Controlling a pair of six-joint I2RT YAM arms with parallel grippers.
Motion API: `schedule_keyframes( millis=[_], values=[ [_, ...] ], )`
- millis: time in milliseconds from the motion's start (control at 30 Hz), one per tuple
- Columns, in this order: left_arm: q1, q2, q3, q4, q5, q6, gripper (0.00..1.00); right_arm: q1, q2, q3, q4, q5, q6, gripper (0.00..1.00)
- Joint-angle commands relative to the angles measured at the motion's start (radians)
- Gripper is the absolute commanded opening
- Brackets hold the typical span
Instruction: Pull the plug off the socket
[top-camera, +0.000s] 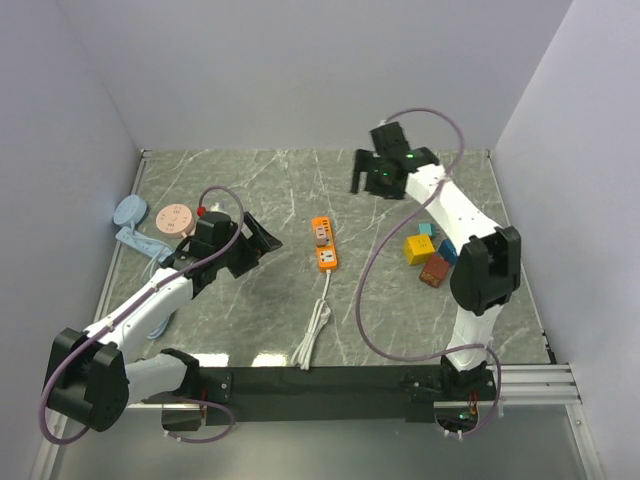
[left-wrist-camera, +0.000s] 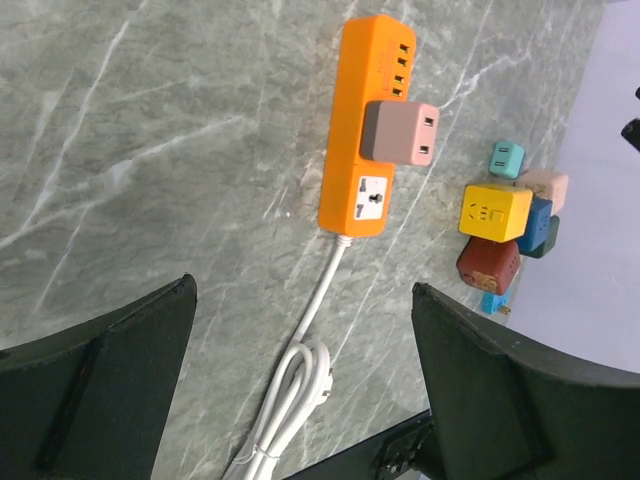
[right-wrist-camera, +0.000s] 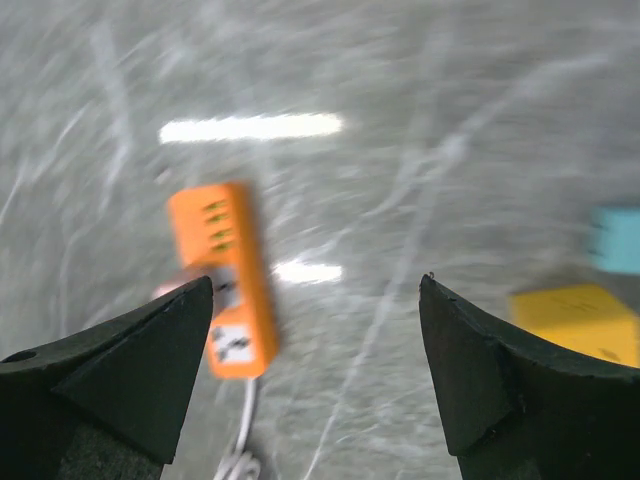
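An orange socket strip (top-camera: 323, 245) lies mid-table with a pinkish-grey plug (top-camera: 320, 235) seated in its middle. The left wrist view shows the strip (left-wrist-camera: 362, 110) and the plug (left-wrist-camera: 400, 132) clearly, with the white cable (left-wrist-camera: 296, 385) coiled below. My left gripper (top-camera: 264, 240) hovers left of the strip, open and empty (left-wrist-camera: 303, 290). My right gripper (top-camera: 364, 172) hangs high at the back right of the strip, open and empty (right-wrist-camera: 315, 285). Its blurred view shows the strip (right-wrist-camera: 228, 275); the plug is mostly behind its left finger (right-wrist-camera: 150, 350).
A cluster of coloured cube adapters sits right of the strip: yellow (top-camera: 418, 248), red (top-camera: 434, 271), blue (top-camera: 447, 250), teal (top-camera: 425, 230). A round pink socket disc (top-camera: 174, 218) and a pale blue item (top-camera: 130, 210) lie at the far left. White walls enclose the table.
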Motion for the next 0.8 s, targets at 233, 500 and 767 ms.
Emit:
schedule_keyframes(
  millis=[233,500,767],
  values=[
    [0.004,-0.059,-0.022,-0.028,-0.043,-0.001,0.94,0.232,0.136,0.094,0.012,-0.217,-0.139,0.88],
    [0.004,-0.073,-0.036,-0.034,-0.046,-0.010,0.94,0.296,0.249,0.126,0.014,-0.163,-0.106,0.82],
    [0.004,-0.087,-0.059,-0.027,-0.037,-0.015,0.94,0.309,0.326,0.166,0.009,-0.147,-0.100,0.61]
  ],
)
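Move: The plug on the orange power strip lies about 16 cm to the right hand's left, 6 cm back and some 12 cm below it. The strip's middle is about 2 cm nearer the base than the plug. The yellow block stands about 7 cm to this hand's right and 9 cm back, the brown block 11 cm right and 14 cm back. From the left hand, the plug lies about 7 cm ahead, 13 cm right and 8 cm below. Sweeping left about 16 cm at speed, the right hand swings in over the power strip, then sinks some 10 cm and draws back about 6 cm onto the plug. Its wrist turns counter-clockwise nearly 30 degrees and tips further down; late on, the wide-open fingers start to close with one on either side of the plug. ##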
